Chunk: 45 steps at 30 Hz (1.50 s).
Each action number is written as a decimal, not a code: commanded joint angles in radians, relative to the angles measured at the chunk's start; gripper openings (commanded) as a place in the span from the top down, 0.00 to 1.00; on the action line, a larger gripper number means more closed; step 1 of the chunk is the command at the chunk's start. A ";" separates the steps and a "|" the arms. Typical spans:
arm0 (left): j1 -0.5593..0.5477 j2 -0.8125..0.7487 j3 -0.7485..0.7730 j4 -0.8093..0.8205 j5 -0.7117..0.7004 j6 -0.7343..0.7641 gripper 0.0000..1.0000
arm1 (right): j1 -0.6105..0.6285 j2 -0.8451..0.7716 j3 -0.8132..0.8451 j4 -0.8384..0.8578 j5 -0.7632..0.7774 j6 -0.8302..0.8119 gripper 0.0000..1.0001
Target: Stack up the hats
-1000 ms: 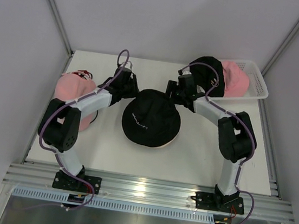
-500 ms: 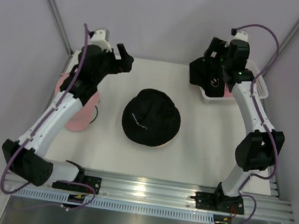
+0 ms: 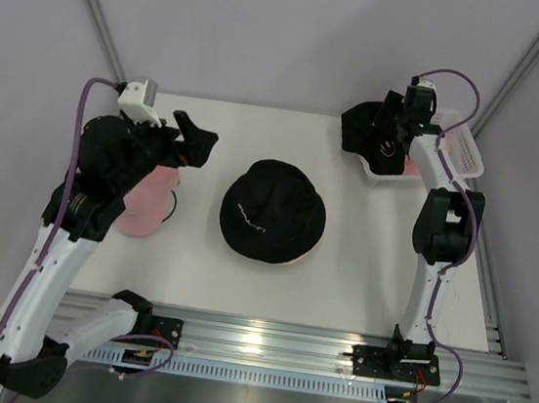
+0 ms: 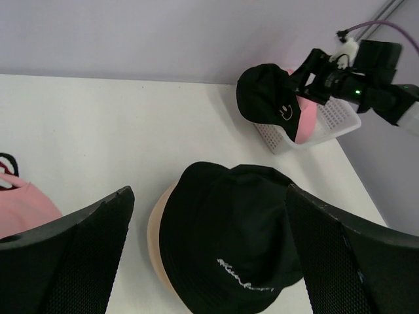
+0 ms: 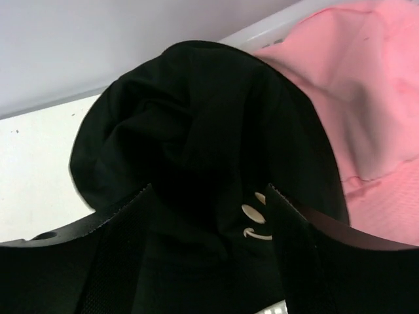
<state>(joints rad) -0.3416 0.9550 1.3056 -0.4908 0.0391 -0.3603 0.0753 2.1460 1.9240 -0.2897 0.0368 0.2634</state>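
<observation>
A black bucket hat point(image 3: 273, 212) with white script lies at the table's centre on a tan hat point(image 3: 289, 261); both show in the left wrist view, black point(image 4: 242, 242) over tan point(image 4: 156, 239). A pink cap point(image 3: 148, 204) lies at the left, half under my left arm. My left gripper point(image 3: 195, 137) hangs open high above the table, holding nothing. A second black hat point(image 3: 368, 135) with a smiley logo drapes over the basket's left end, beside a pink hat point(image 5: 357, 98). My right gripper point(image 5: 208, 193) is open, its fingers either side of that black hat's point(image 5: 196, 98) fabric.
The white mesh basket point(image 3: 464, 152) stands at the back right corner, tight against the right wall frame. The pink cap point(image 4: 19, 208) sits near the table's left edge. Bare white tabletop point(image 3: 360, 262) lies in front of and around the central stack.
Both grippers left the central black hat. My left arm lifted and drew back to the left, opening wide. My right arm swung to the basket and set its jaws around the smiley hat.
</observation>
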 commanded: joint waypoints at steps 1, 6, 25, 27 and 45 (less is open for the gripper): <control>0.001 -0.084 -0.026 -0.074 0.005 0.041 0.00 | 0.006 0.044 0.108 0.026 0.014 0.062 0.28; 0.003 -0.174 -0.089 -0.120 -0.072 0.057 0.00 | 0.007 0.119 0.147 0.051 0.055 0.076 0.32; 0.001 -0.194 -0.103 -0.123 -0.087 0.100 0.00 | -0.002 0.215 0.299 -0.057 0.084 0.023 0.42; 0.001 -0.199 -0.101 -0.118 -0.088 0.101 0.01 | -0.003 0.222 0.285 -0.049 0.080 0.020 0.48; 0.001 -0.188 -0.063 -0.124 -0.085 0.115 0.00 | -0.014 0.164 0.356 -0.111 -0.001 0.008 1.00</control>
<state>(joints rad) -0.3416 0.7631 1.2053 -0.6315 -0.0494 -0.2680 0.0677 2.4195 2.2330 -0.3744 0.0860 0.2768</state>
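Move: The right hand is above the basket, with the black hat lying in its left part just below: the hat's middle is about 2 cm ahead, 2 cm left and 7 cm down. The pink hat in the basket sits level with the hand, some 12 cm to the right and 9 cm down, while the finished hat stack is roughly 33 cm back, 33 cm left and 12 cm lower. From the raised left hand, the black hat lies about 34 cm ahead, 47 cm right and 28 cm down. The right hand works down and forward into the black hat's crown, about 5 cm each way with a small lift partway; its half-open fingers squeeze partly, reopen, then shut fully at the lowest point, pinching a fold of the cloth, and stay there with the wrist nearly unturned. Meanwhile the empty, wide-open left hand finishes backing off, about 5 cm back with some left and down, then holds still well above the table. ##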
